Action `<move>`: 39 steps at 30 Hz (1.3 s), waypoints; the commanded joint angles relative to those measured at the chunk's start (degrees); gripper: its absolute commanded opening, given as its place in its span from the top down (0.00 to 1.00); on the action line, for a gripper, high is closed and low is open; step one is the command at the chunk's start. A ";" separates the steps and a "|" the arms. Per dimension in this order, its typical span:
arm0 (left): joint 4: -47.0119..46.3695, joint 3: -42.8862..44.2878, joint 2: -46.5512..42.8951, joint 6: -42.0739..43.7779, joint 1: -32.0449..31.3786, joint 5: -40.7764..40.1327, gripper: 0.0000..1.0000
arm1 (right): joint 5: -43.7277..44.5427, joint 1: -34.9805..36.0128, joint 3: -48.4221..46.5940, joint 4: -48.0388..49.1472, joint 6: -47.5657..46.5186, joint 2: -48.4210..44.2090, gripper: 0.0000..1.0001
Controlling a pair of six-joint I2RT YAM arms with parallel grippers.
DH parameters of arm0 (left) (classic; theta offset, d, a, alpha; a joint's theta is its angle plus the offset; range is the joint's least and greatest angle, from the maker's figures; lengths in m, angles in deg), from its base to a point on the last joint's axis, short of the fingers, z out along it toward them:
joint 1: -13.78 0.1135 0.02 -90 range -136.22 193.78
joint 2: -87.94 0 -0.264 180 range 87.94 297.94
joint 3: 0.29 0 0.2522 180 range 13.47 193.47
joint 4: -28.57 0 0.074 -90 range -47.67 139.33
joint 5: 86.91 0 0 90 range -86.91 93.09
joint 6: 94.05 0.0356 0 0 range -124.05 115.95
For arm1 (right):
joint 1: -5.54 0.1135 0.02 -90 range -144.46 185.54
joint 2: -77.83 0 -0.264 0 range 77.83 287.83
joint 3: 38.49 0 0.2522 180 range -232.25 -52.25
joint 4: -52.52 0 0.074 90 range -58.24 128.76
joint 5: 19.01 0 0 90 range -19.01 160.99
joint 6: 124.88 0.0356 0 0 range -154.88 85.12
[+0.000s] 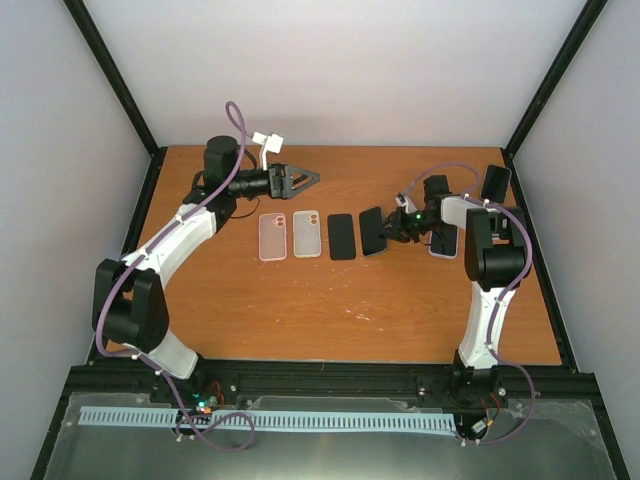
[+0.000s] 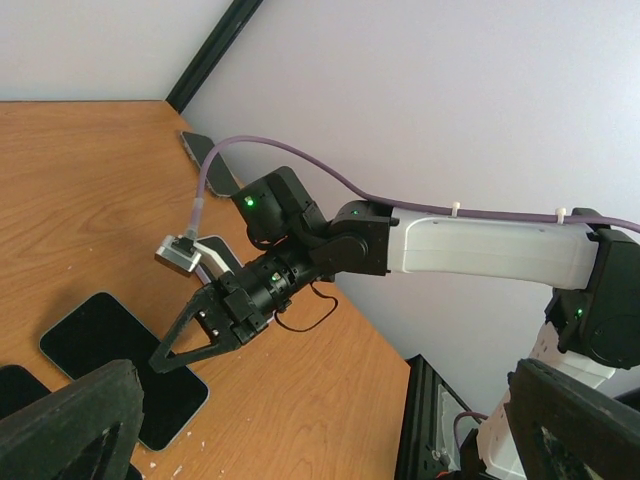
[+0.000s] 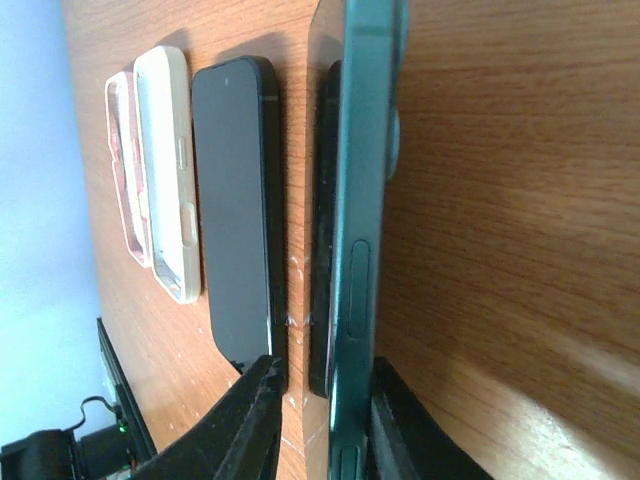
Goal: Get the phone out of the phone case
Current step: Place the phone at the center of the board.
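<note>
A bare phone with a dark green frame (image 3: 362, 200) is tipped up on one long edge, seen edge-on in the right wrist view. It also shows in the top view (image 1: 372, 230) and the left wrist view (image 2: 105, 345). My right gripper (image 3: 322, 410) straddles its near end. One finger (image 3: 405, 435) rests against the phone's back. The other finger (image 3: 250, 420) stands a little apart from the screen side, with table showing in the gap. My left gripper (image 1: 308, 179) is wide open and empty, held above the table at the back left, apart from the phones.
A bare black phone (image 1: 342, 236), a beige case (image 1: 306, 233) and a pink case (image 1: 272, 237) lie in a row left of the tipped-up phone. Another phone (image 1: 445, 242) lies under the right arm, and one (image 1: 495, 182) near the back right corner.
</note>
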State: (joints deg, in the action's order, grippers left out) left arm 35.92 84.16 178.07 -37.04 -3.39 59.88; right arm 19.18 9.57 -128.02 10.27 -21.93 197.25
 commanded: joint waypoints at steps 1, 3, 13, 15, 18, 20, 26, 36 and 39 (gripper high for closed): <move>-0.97 2.42 1.10 -1.16 0.29 0.73 0.00 | 0.12 -0.35 -1.57 -0.57 -0.15 0.30 0.71; -1.10 2.43 1.19 -1.40 0.38 0.84 0.00 | 0.99 -0.34 -1.40 -0.80 -0.33 -0.31 0.65; -1.76 1.69 1.32 -1.98 0.54 0.87 0.00 | 4.98 -0.34 0.21 -2.59 -1.86 -4.90 0.42; -1.76 1.62 1.16 -1.90 0.56 0.73 0.00 | 6.19 -0.32 0.39 -3.20 -2.40 -6.08 0.35; -1.76 1.31 0.89 -1.73 0.56 0.43 0.00 | 8.48 -0.34 0.61 -3.95 -3.03 -8.10 0.23; -1.80 1.08 0.47 -1.70 0.69 0.32 0.00 | 10.06 -0.34 0.98 -4.26 -3.38 -9.77 0.15; -2.11 -0.01 -1.08 -1.39 0.78 -0.31 0.00 | 16.00 -0.34 1.03 -7.61 -6.38 -15.70 0.00; -2.20 -1.34 -3.52 -1.02 0.95 -1.12 0.00 | 34.34 -0.34 2.92 -11.26 -9.28 -27.29 0.00; -2.20 -1.49 -3.94 -1.10 0.91 -1.17 0.00 | 42.17 -0.42 2.65 -12.98 -8.34 -28.22 0.00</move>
State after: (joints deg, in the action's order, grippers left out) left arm 35.20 82.57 176.23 -38.40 -2.72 58.95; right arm 48.73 9.57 -126.03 0.30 -29.98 170.72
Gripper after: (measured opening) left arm 0.997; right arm 0.995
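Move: At the right hand's fingertips is the phone, still between them by its raised right long edge; its middle lies about 3 cm left, 2 cm ahead and 2 cm below. The black phone is some 12 cm left and level fore and aft, the cased phone roughly 16 cm right and 1 cm ahead, both about 4 cm below. From the left hand the phone lies some 19 cm right, 6 cm ahead and 29 cm below. Letting go of the phone's right edge, the right hand sinks half a centimetre as its already loosening fingers part, then lifts off about 11 cm, drawing some 7 cm to the right, away from the phone. The fingers go on to fully open, and the wrist turns roughly 35 degrees so that they point more steeply down. ##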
